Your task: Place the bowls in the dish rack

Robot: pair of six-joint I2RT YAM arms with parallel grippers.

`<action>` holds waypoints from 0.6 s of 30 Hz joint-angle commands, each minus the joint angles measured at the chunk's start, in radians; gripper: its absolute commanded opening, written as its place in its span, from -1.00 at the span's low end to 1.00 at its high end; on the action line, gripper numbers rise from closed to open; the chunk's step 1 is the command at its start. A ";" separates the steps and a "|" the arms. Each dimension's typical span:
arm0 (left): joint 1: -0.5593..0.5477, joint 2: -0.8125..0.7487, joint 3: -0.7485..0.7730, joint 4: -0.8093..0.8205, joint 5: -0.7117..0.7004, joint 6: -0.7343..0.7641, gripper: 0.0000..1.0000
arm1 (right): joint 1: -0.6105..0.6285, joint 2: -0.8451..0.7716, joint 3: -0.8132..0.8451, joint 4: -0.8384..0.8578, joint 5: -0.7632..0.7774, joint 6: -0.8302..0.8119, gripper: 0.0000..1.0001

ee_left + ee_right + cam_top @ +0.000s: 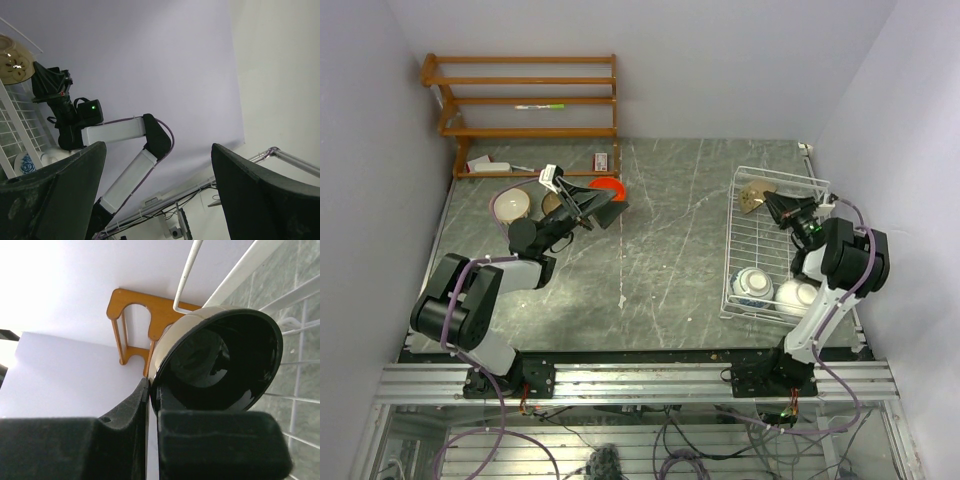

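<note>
The white wire dish rack (735, 235) stands at the right of the table. A blue-and-white bowl (752, 283) and a plain white bowl (796, 295) rest at its near end. At its far end my right gripper (781, 209) is shut on the rim of the tan bowl with the dark inside (756, 197) (220, 365), held on edge among the rack wires (300, 315). At the back left, the orange-red bowl (606, 187) and the cream bowl (513, 205) sit on the table. My left gripper (605, 212) (159, 150) hangs open and empty beside the orange-red bowl.
A brown wooden shelf unit (525, 100) stands against the back wall, with small items on its bottom board (480, 165). Walls close in on the left, back and right. The left wrist view looks across at the right arm (115, 127) and the rack (15, 115).
</note>
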 commanded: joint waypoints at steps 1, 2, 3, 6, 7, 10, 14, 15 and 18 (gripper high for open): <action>0.011 0.009 0.030 0.208 0.018 0.003 0.93 | -0.033 -0.058 -0.061 -0.138 -0.026 -0.119 -0.88; 0.011 0.008 0.030 0.208 0.018 0.003 0.93 | -0.034 -0.082 -0.059 -0.212 -0.017 -0.158 -0.83; 0.011 0.008 0.031 0.208 0.018 0.003 0.93 | -0.036 -0.106 -0.054 -0.283 -0.005 -0.200 -0.77; 0.011 0.003 0.030 0.208 0.017 0.004 0.93 | -0.036 -0.179 -0.031 -0.515 0.033 -0.306 -0.58; 0.012 0.004 0.029 0.208 0.016 0.005 0.93 | -0.035 -0.202 -0.018 -0.595 0.056 -0.345 -0.50; 0.011 0.008 0.030 0.208 0.017 0.004 0.93 | -0.036 -0.238 0.012 -0.763 0.092 -0.427 -0.44; 0.011 0.019 0.025 0.208 0.019 0.006 0.93 | -0.036 -0.256 0.020 -0.861 0.120 -0.466 -0.41; 0.011 0.019 0.024 0.208 0.021 0.006 0.93 | -0.037 -0.261 0.017 -0.881 0.130 -0.470 -0.40; 0.011 0.018 0.026 0.208 0.024 0.004 0.93 | -0.038 -0.292 0.012 -0.923 0.159 -0.486 -0.38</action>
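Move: The right hand still holds the brown bowl by its rim, low in the left far part of the dish rack; the bowl's middle is about 3 cm ahead, 4 cm to the left and 3 cm below. The blue-patterned bowl stands roughly 20 cm back and 3 cm left, the white bowl some 21 cm back and 8 cm right, both about 8 cm lower. From the idle left hand, the brown bowl lies around 17 cm ahead, 33 cm right and 19 cm below. The right fingers let go of the brown bowl's rim, opening from shut to about a third while the hand backs off from the bowl, some 2 cm to the right and about 1 cm down. As it eases away the wrist rolls its left side down and tips the fingers downward, each by a little over 10 degrees. ##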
